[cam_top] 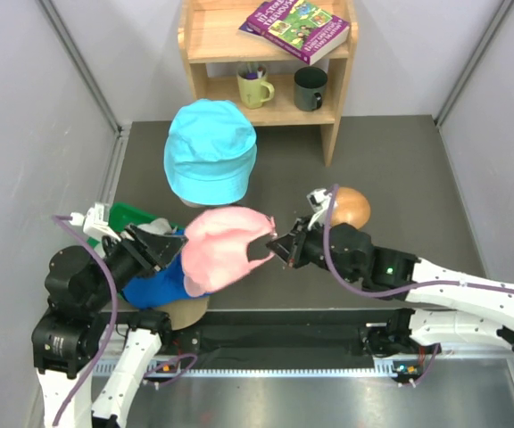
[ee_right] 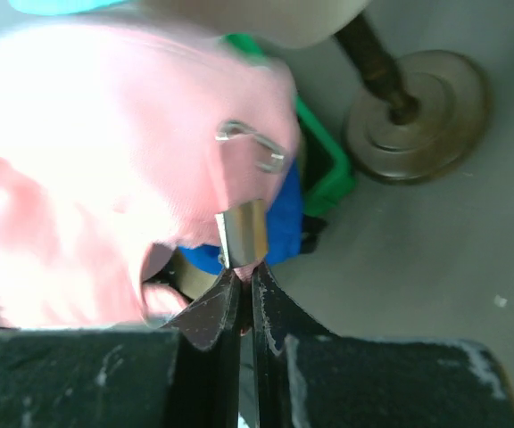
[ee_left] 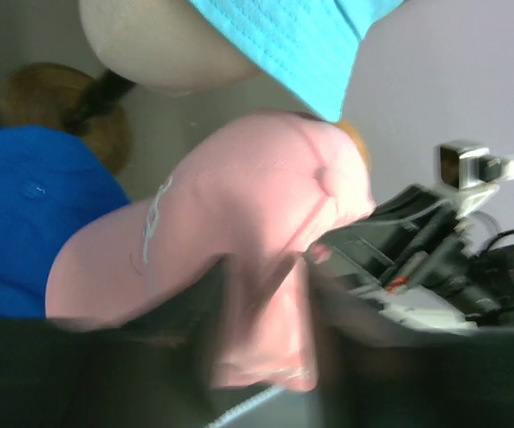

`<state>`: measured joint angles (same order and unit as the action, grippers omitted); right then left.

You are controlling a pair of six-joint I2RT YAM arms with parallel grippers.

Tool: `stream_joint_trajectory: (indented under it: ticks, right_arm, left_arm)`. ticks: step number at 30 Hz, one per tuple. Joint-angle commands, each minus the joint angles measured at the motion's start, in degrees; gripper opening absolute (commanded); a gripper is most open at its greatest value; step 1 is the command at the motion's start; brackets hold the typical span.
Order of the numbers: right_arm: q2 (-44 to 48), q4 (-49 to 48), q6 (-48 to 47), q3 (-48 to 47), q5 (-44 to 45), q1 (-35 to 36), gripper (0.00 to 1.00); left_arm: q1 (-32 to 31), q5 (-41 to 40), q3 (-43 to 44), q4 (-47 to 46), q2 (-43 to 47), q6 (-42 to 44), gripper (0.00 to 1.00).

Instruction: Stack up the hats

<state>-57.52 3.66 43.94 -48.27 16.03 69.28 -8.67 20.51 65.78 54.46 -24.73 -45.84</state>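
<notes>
A pink cap (cam_top: 226, 245) hangs between my two grippers, above the royal blue cap (cam_top: 159, 281), which lies on a tan one (cam_top: 184, 312). My right gripper (cam_top: 275, 245) is shut on the pink cap's back strap, just below its metal buckle (ee_right: 242, 234); the right wrist view shows the right gripper (ee_right: 245, 272) pinching pink fabric. My left gripper (cam_top: 172, 245) is at the cap's other side. In the blurred left wrist view its gripper (ee_left: 266, 303) has the jaws apart around the pink cap (ee_left: 239, 205). A cyan bucket hat (cam_top: 211, 150) sits behind on the mannequin head (ee_left: 159, 45).
A round-topped wooden stand (cam_top: 351, 207) rises just behind my right arm, its base (ee_right: 418, 116) on the grey mat. A green container (cam_top: 132, 217) lies by my left arm. A wooden shelf (cam_top: 199, 40) at the back holds two mugs and a book.
</notes>
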Motion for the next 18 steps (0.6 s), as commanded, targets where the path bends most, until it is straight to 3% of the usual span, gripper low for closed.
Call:
stream_joint_trajectory:
  ticks: [1,3,5,18]
  right_arm:
    - [6.71,14.25,-0.35,-5.16,8.56,0.07,0.00]
    - [7.94,18.38,-1.66,-7.70,9.63,-0.72,0.00]
    - [7.77,23.05,-3.94,-9.64,9.98,-1.51,0.00]
    - [-1.88,28.06,-11.59,-23.27,-3.02,-16.96,0.00]
  left_arm:
    - [0.40,-2.76,-0.39,1.00,0.56,4.18,0.72]
    - [0.40,-2.93,-1.00,1.35,0.21,5.58,0.84]
    - [0.40,-3.46,-1.44,1.70,-0.23,6.20,0.89]
    - [0.40,-5.65,-1.88,-1.28,-4.10,12.71,0.95]
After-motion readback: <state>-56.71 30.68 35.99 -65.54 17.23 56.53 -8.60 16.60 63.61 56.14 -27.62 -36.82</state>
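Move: The right hand already pinches the pink cap at its back strap; the turquoise hat on the head stands about 16 cm ahead of it, 10 cm to its left and 15 cm higher. The wooden stand is about 12 cm ahead, 18 cm to the right and 11 cm lower. From the left hand the pink cap's middle lies some 5 cm ahead, 8 cm to the right and 7 cm lower; the blue cap is roughly 6 cm ahead, 7 cm left, 22 cm down. The right hand keeps its shut grip on the pink cap's strap and draws the cap away from the left hand, about 8 cm to the right, rising some 3.5 cm and then swinging forward about 5 cm towards the wooden stand, while the wrist turns a little clockwise and its left side dips, each by 10 to 15 degrees. The left fingers, already parting, go on opening to nearly full width and let the cap come free, as that hand sinks about 3 cm, eases forward 2 cm and rolls its left side up some 10 degrees. ##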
